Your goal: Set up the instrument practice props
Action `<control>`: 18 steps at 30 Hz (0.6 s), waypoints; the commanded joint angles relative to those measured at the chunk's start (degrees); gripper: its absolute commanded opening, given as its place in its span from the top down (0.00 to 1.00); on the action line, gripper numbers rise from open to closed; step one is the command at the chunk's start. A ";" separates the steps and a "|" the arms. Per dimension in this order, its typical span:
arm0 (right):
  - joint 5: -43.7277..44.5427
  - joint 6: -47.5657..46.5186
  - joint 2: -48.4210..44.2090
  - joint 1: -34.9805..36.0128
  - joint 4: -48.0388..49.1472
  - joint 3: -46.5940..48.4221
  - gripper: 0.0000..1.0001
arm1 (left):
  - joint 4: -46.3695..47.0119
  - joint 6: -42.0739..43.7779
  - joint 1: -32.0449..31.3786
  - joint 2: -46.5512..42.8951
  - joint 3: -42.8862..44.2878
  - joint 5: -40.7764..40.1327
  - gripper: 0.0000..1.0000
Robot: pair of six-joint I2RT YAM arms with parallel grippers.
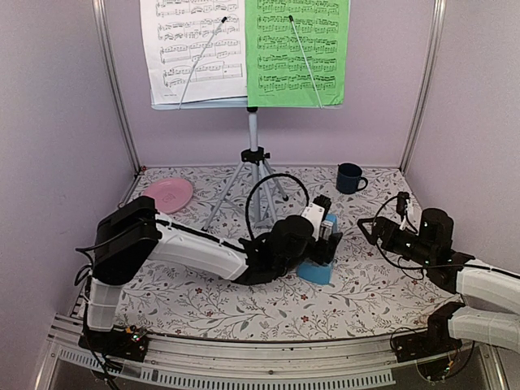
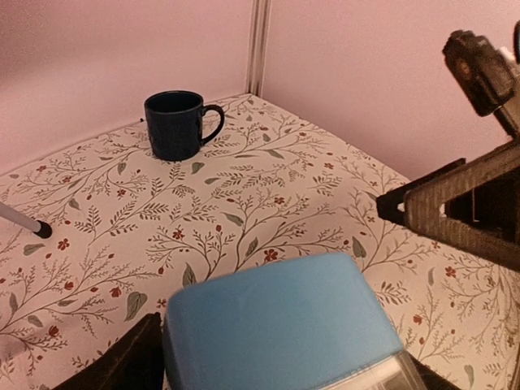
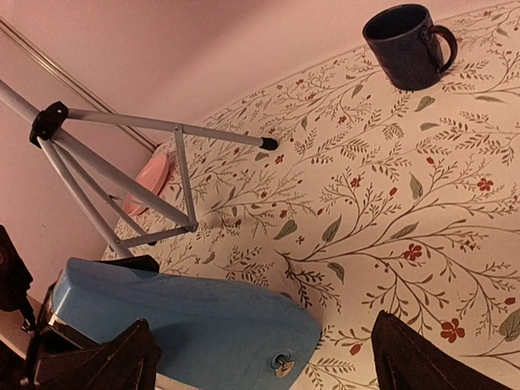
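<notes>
The pale music stand [image 1: 203, 102] on its silver tripod [image 1: 253, 175] stands at the back, holding a white page [image 1: 193, 45] and a green page [image 1: 296, 49]. My left gripper [image 1: 327, 237] is shut on the small blue metronome [image 1: 317, 270] at the table's middle, its base low on the cloth. In the left wrist view the metronome [image 2: 276, 321] fills the space between my fingers [image 2: 122, 366]. My right gripper [image 1: 370, 230] is open and empty just right of the metronome. In the right wrist view the metronome [image 3: 179, 325] lies ahead of the open gripper [image 3: 264, 361].
A dark blue mug [image 1: 350, 178] stands at the back right, and a pink plate [image 1: 168, 194] lies at the back left. The tripod's legs [image 3: 106, 162] spread over the floral cloth behind the metronome. Walls close in the table on three sides.
</notes>
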 commanded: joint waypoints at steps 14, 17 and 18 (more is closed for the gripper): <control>-12.72 -5.60 -1.37 4.77 15.01 -5.64 0.29 | 28.38 39.52 2.23 -18.86 -15.83 21.01 0.60; -9.79 -8.17 -1.25 7.33 15.22 -4.62 0.33 | 28.01 43.52 2.29 -21.19 -16.35 19.68 0.61; -8.50 -8.64 -0.95 7.87 15.16 -4.44 0.33 | 27.27 43.89 2.38 -21.47 -15.98 19.07 0.62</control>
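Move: The left hand is on the upper part of the upright metronome, whose middle lies about 5 cm straight below the hand. From that hand, the mug stands roughly 29 cm ahead and 16 cm right, and the music stand's base about 20 cm ahead and 14 cm left, both on the table. From the open right hand, the metronome is some 11 cm left, about level ahead, and 6 cm lower. Left hand draws the metronome back, turning clockwise, then rises about 15 cm off it; right hand shifts back-left. ##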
